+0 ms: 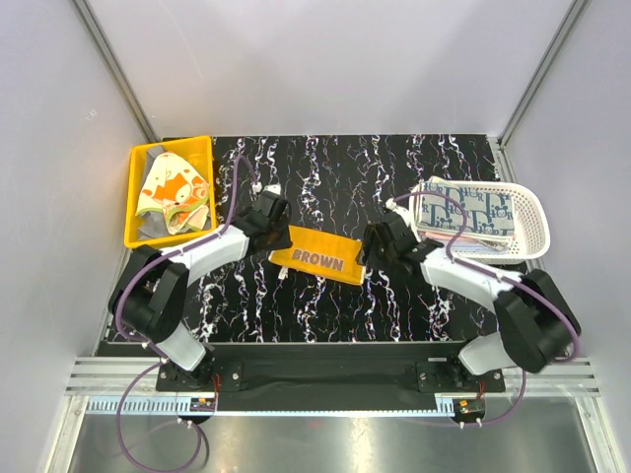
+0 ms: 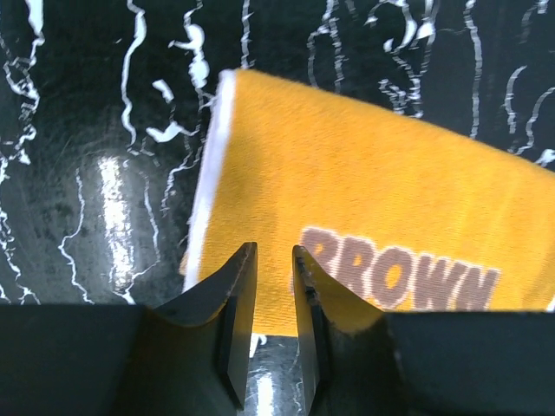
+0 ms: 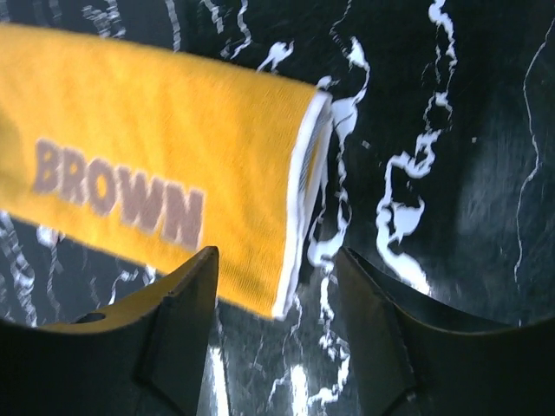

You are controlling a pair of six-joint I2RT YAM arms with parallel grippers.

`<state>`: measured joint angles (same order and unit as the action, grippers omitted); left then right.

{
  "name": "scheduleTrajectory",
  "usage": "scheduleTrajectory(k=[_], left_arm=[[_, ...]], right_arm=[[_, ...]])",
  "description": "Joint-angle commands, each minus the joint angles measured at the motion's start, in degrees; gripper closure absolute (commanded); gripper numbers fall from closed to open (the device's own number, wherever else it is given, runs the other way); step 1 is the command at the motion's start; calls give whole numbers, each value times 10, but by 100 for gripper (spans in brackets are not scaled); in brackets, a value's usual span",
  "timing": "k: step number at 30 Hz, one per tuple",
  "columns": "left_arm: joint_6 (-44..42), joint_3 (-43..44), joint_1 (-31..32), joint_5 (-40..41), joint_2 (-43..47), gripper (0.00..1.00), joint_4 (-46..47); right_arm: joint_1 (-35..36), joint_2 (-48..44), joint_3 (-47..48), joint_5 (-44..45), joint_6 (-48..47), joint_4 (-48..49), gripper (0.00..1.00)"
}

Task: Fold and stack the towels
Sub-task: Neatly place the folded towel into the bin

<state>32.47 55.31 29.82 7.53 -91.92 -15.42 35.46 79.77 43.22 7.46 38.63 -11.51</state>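
Observation:
An orange-yellow towel (image 1: 317,255) with brown "BROWN" lettering lies folded into a strip on the black marbled table. My left gripper (image 1: 280,237) hovers at its left end. In the left wrist view the jaws (image 2: 275,250) stand a little apart over the towel (image 2: 381,199), near its lower edge, with nothing between them. My right gripper (image 1: 364,250) is at the right end. In the right wrist view it (image 3: 277,253) is partly open, and the towel's (image 3: 147,147) white-edged corner shows between the fingertips. Blue-white patterned towels (image 1: 468,212) lie folded in the white basket. An orange-white towel (image 1: 173,192) lies crumpled in the yellow bin.
The yellow bin (image 1: 136,209) stands at the table's left edge, with a grey cloth (image 1: 151,227) under the crumpled towel. The white slotted basket (image 1: 533,223) sits at the right edge. Grey walls close off the back and both sides.

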Motion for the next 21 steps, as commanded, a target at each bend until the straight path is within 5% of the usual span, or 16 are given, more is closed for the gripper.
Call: scheduleTrajectory(k=[1,10,15,18,19,21], left_arm=[[-17,23,5,20,12,72,-11],[-21,13,5,19,7,72,-8],[-16,1,4,22,17,72,0],[-7,-7,5,19,25,72,1],[0,-10,5,15,31,72,5],[11,-18,4,12,51,73,4]], right_arm=[[-8,68,43,22,-6,3,36],[-1,178,92,8,29,19,41],[27,213,116,21,34,14,52],[32,250,134,34,28,-10,72],[32,252,135,38,26,-13,88],[33,248,139,55,19,-33,97]])
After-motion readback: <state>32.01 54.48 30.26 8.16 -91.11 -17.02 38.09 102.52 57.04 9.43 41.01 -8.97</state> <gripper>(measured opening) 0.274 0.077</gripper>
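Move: The yellow towel's right short edge, the thing to grip, is about 4 cm ahead of the right hand, 3 cm to its left and some 6 cm below. The BROWN lettering is 11 cm left and 4 cm ahead; the blue towel stacked in the white basket is roughly 20 cm right and 11 cm ahead. From the left hand, that yellow edge lies about 15 cm right, slightly back and 5 cm below. The right hand goes down and forward to the folded yellow towel's right short edge, sinking some 5 cm mostly at the start, then sweeps left about 5 cm in all while still easing forward, its fingers closing from well open to nearly shut so they pinch the edge near its middle. Its attitude barely changes, fingers tipping down only about 5 degrees, while the left hand stays low over the towel's left end, part open and drifting back by under a centimetre. ##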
